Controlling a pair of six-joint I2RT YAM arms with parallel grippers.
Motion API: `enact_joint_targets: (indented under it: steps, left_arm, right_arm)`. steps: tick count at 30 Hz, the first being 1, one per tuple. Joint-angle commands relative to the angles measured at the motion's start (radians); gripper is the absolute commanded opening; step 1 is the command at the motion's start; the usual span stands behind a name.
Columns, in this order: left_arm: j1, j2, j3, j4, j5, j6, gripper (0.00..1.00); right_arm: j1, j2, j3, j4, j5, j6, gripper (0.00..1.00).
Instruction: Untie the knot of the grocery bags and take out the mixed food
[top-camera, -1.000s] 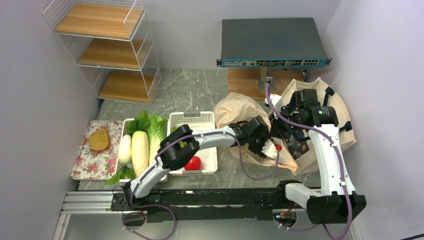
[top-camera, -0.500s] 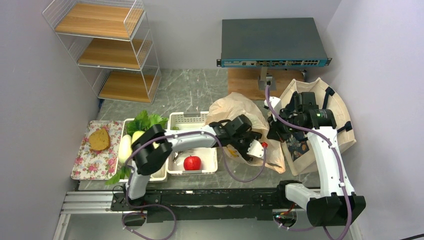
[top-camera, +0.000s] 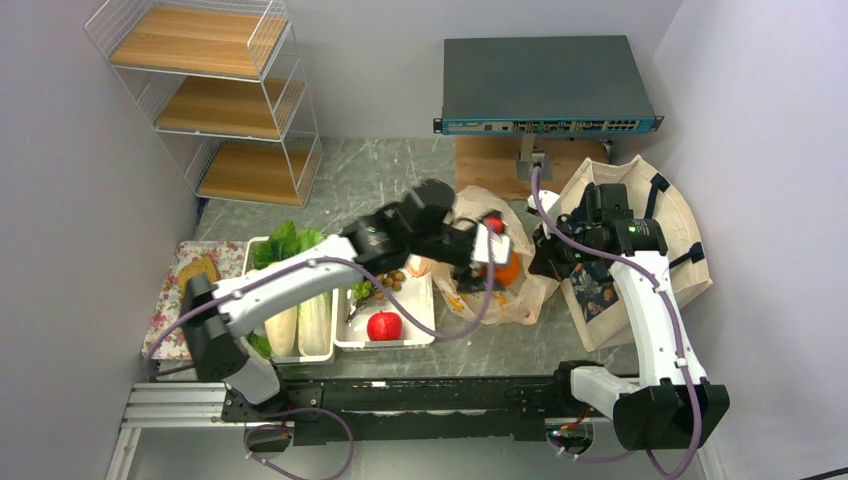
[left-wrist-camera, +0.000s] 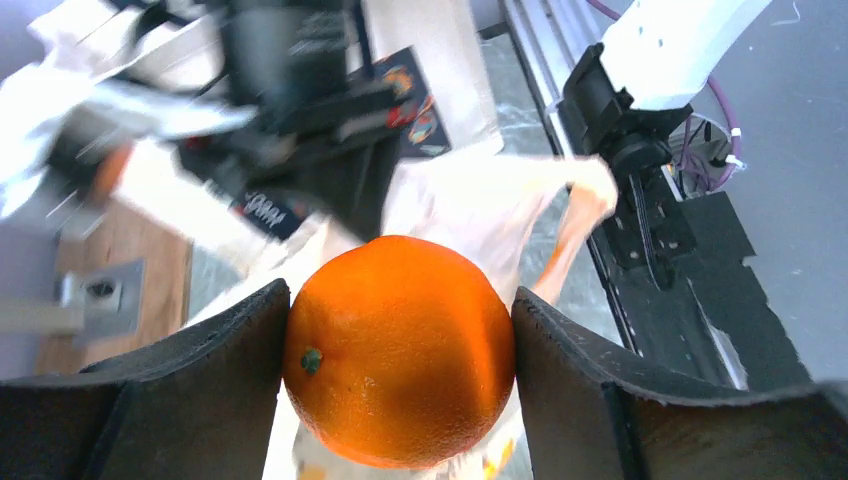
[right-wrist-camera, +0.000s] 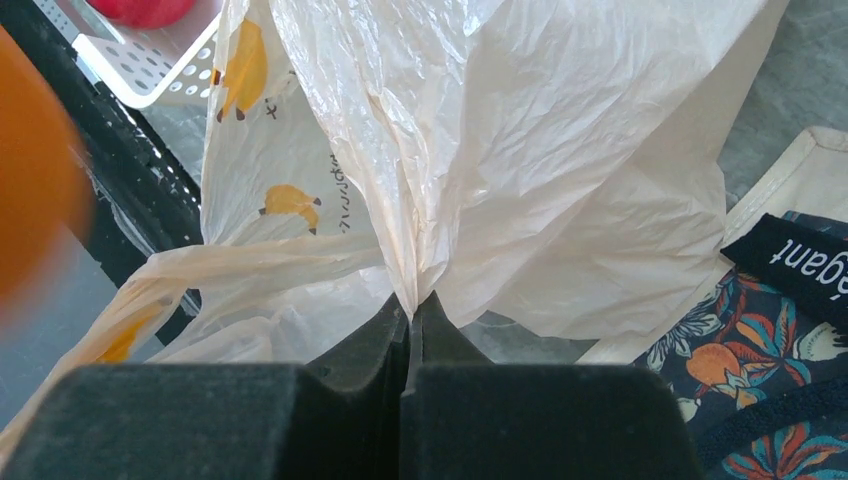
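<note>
My left gripper (top-camera: 498, 258) is shut on an orange (top-camera: 509, 274) and holds it in the air above the peach plastic bag (top-camera: 525, 300). In the left wrist view the orange (left-wrist-camera: 400, 345) fills the gap between both fingers (left-wrist-camera: 200, 385). My right gripper (right-wrist-camera: 412, 310) is shut on a fold of the plastic bag (right-wrist-camera: 500, 150), at the bag's right side beside the cream tote (top-camera: 680, 240). A loose bag handle (right-wrist-camera: 200, 265) trails to the left. No knot shows. A cabbage (top-camera: 290, 245) and radishes (top-camera: 283, 330) lie in the left basket. An apple (top-camera: 385, 325), grapes (top-camera: 362, 290) and longans (top-camera: 395, 275) sit in the right one.
A floral tray (top-camera: 165, 310) with a bread slice (top-camera: 200, 272) lies at the far left. A wire shelf (top-camera: 215, 90) stands at the back left. A network switch (top-camera: 545, 85) sits on a stand over a wooden board (top-camera: 490, 165). The arms' rail (top-camera: 400, 400) runs along the near edge.
My left gripper has come up out of the plastic bag with the orange and moved back and left, its elbow swinging left. The right gripper keeps its pinch on the bag.
</note>
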Motion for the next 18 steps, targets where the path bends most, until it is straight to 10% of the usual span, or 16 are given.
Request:
enact_joint_targets:
  steps: [1, 8, 18]
  left_arm:
    - [0.176, -0.206, -0.058, -0.185, 0.056, -0.101, 0.13]
    - [0.408, -0.358, -0.338, -0.424, -0.117, 0.134, 0.22]
    - [0.472, -0.299, -0.536, -0.313, -0.192, 0.201, 0.34]
  right_arm:
    - [-0.003, 0.002, 0.007, 0.035, -0.033, -0.005, 0.00]
    - [-0.003, 0.017, 0.013, 0.032, -0.044, -0.003, 0.00]
    - [-0.027, 0.055, 0.057, 0.039, -0.031, 0.028, 0.00]
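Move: Some 22 cm to the left, 9 cm ahead and 24 cm below the left hand, which already holds the orange, lies the middle of the white basket it is bound for. In it, the red pomegranate is about 23 cm left and 3 cm ahead of the hand, the brown fruit cluster 21 cm left and 12 cm ahead. The grocery bag is roughly 11 cm ahead and 22 cm below. From the right hand the basket is about 32 cm left, 4 cm ahead, 15 cm below. Carrying the orange away from the grocery bag, the left hand sweeps about 25 cm left and some 7 cm forward, rising slightly at first, then sinking steeply, 18 cm lower in all, over the white basket. Its sideways-pointing fingers tip down some 30 degrees and swing counter-clockwise, keeping their grip. The right fingers keep the bag's rim pinched, nearly still. ##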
